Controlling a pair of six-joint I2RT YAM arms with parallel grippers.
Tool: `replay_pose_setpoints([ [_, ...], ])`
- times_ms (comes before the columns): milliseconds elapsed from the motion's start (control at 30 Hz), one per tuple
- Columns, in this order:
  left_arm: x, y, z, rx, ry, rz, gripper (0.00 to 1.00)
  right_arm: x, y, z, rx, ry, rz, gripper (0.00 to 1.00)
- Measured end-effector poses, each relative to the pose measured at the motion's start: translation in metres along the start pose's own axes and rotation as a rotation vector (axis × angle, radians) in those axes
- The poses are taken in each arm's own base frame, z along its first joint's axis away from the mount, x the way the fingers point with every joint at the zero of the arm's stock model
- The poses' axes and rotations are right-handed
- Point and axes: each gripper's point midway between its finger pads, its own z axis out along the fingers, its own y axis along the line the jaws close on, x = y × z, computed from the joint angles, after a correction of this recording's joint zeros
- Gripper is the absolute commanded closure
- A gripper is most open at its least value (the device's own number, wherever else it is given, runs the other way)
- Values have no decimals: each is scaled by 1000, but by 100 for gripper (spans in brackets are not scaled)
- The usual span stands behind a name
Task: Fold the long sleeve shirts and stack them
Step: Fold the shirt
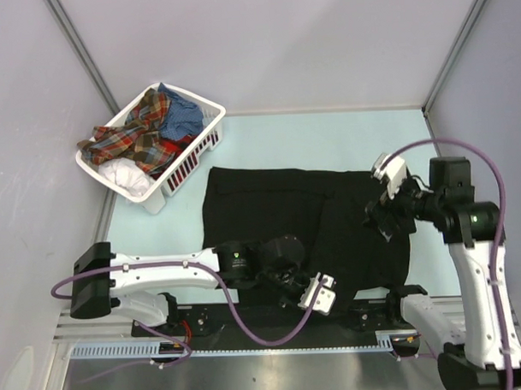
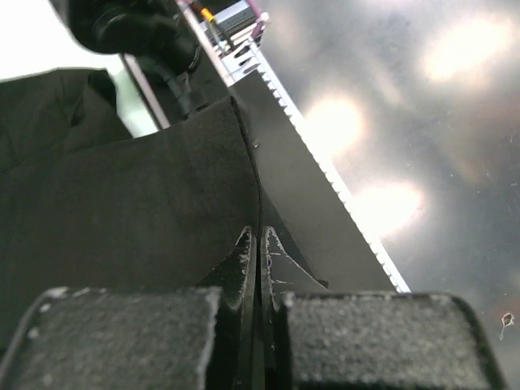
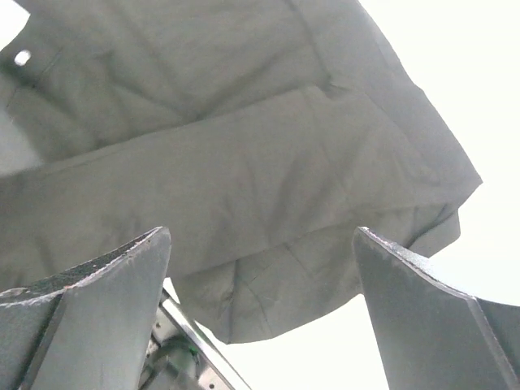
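Observation:
A large black long sleeve shirt [image 1: 278, 203] lies spread flat on the pale table. My left gripper [image 1: 324, 294] is raised at the shirt's near edge. In the left wrist view its jaws [image 2: 256, 237] are pressed together, with the edge of the black cloth [image 2: 122, 211] running in between them. My right gripper [image 1: 377, 218] hovers over the shirt's right part. Its fingers [image 3: 262, 236] stand wide apart, with nothing between them and the shirt [image 3: 244, 162] below. More shirts sit in the basket: red-orange plaid [image 1: 134, 135], blue [image 1: 182, 116] and white [image 1: 127, 176].
The white slatted basket [image 1: 195, 159] stands at the back left corner of the table. A toothed metal rail [image 1: 249, 348] [image 2: 325, 166] runs along the near edge by the arm bases. Grey walls enclose the left, back and right sides.

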Motion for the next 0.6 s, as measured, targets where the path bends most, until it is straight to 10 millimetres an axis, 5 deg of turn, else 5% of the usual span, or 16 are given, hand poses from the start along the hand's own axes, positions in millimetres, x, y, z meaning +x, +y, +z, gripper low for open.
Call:
replay_pose_setpoints([
  [100,-3,-3,1,7,-1,17,100,5,-29,12,19,21,94,3],
  [200,-14,16,-8,-27,-26,-29,100,15,-58,38,-13,70,200,4],
  [367,-28,114,-51,-232,-125,-202,100,37,-101,92,-88,168,376,3],
  [467,-4,179,-89,-384,-164,-347,100,48,-120,111,-99,198,450,3],
  [600,49,226,-130,-529,-169,-520,100,53,-135,123,-92,209,504,6],
])
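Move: The left hand has a black fold of the shirt pinched at the table's front edge; the middle of the shirt's far edge lies about 36 cm ahead, 2 cm left and 9 cm lower, with the shirt's left end 26 cm ahead and 28 cm left. For the empty, open right hand, the right part of that far edge is some 18 cm ahead, 4 cm right and 18 cm below; the shirt's near right corner is about 8 cm back and 9 cm right. Keeping its pinch on the shirt fold, the left hand carries it forward about 26 cm over the shirt's body towards the far edge, lifting some 6 cm and starting to sink again, while turning roughly 40 degrees counter-clockwise. The right hand, fingers staying wide open, goes about 16 cm forward and 10 cm down towards the far edge's right part, tipping its fingers steeper down. ##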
